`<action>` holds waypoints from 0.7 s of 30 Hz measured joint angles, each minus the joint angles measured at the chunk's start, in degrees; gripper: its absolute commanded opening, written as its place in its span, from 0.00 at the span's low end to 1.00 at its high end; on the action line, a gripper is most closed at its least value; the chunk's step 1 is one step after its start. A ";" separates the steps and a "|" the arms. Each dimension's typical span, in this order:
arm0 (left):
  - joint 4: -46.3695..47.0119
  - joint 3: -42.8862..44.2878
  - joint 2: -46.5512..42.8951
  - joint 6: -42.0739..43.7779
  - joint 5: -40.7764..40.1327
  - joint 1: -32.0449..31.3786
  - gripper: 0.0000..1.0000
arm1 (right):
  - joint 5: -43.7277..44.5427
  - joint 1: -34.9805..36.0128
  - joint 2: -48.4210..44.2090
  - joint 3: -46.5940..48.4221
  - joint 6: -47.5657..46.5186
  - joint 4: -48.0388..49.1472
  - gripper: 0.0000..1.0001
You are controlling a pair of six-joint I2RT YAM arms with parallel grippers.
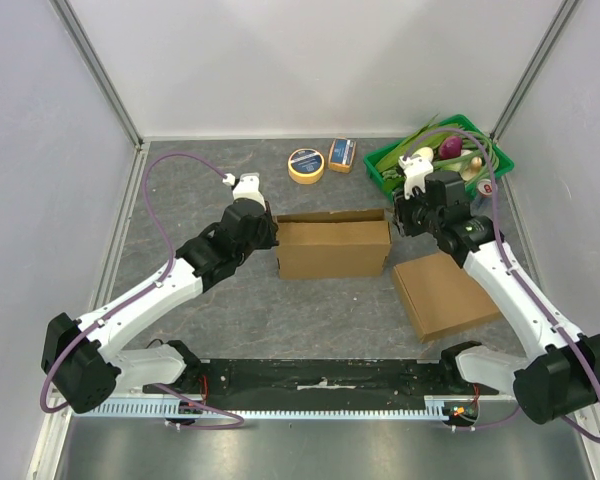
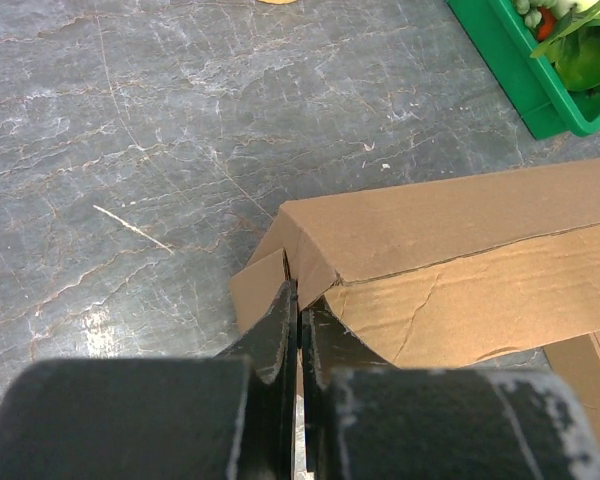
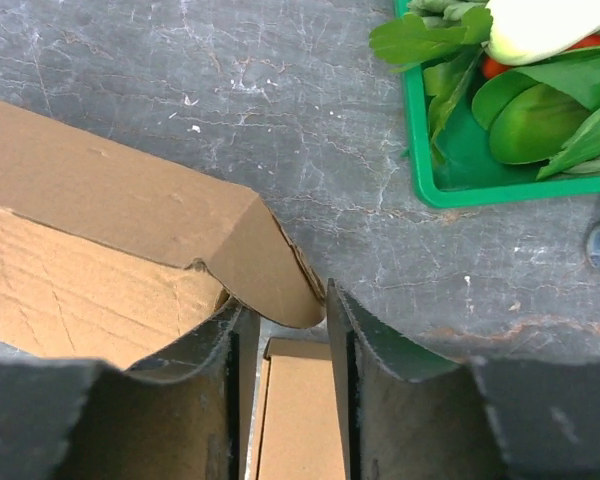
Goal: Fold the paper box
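Observation:
The brown paper box (image 1: 332,248) lies part-folded in the middle of the table, long side across. My left gripper (image 1: 272,232) is at its left end. In the left wrist view the gripper (image 2: 300,300) is shut, its tips pinching the card where a small end flap (image 2: 255,290) meets the box corner (image 2: 420,250). At the box's right end is my right gripper (image 1: 396,218). There the gripper (image 3: 285,310) stands open, with the rounded corner of a box flap (image 3: 265,265) between its tips and a gap on each side.
A shallow closed cardboard (image 1: 445,295) box lies right of the part-folded one, under the right arm. A green tray (image 1: 495,152) of vegetables stands at the back right. A tape roll (image 1: 305,165) and a small yellow-blue packet (image 1: 342,154) lie behind the box.

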 measured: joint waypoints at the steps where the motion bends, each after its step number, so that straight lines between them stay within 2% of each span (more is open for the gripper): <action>1: 0.04 0.02 0.00 0.04 0.13 0.09 0.02 | -0.04 0.00 -0.09 -0.85 -0.07 0.74 0.33; 4: 0.13 0.02 0.07 0.22 0.26 0.15 0.02 | -0.31 0.00 -0.17 -2.19 -0.02 2.16 0.17; 5: 0.20 0.04 0.13 0.22 0.28 0.15 0.02 | -0.31 0.07 -0.17 -2.23 0.13 2.47 0.06; 8: 0.28 0.26 0.44 0.26 0.52 0.17 0.02 | -0.74 0.72 -0.15 -2.21 1.18 2.67 0.00; 21: 0.44 1.14 1.66 0.46 0.61 0.61 0.02 | -2.89 1.25 5.53 7.96 14.71 -9.40 0.00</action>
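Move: The paper box's top right corner sits between the right hand's open fingers, about 1 cm to its left and 1 cm below. The flat closed box lies roughly 14 cm back and 14 cm right of that hand, the green basket some 15 cm ahead and 13 cm right, both about 13 cm lower. From the left hand, still gripping the box's left end, that corner is about 27 cm right and 1 cm ahead. Right fingers close from half open, pinching the box's right corner, while the hand shifts 2.5 cm left, tipping down. ##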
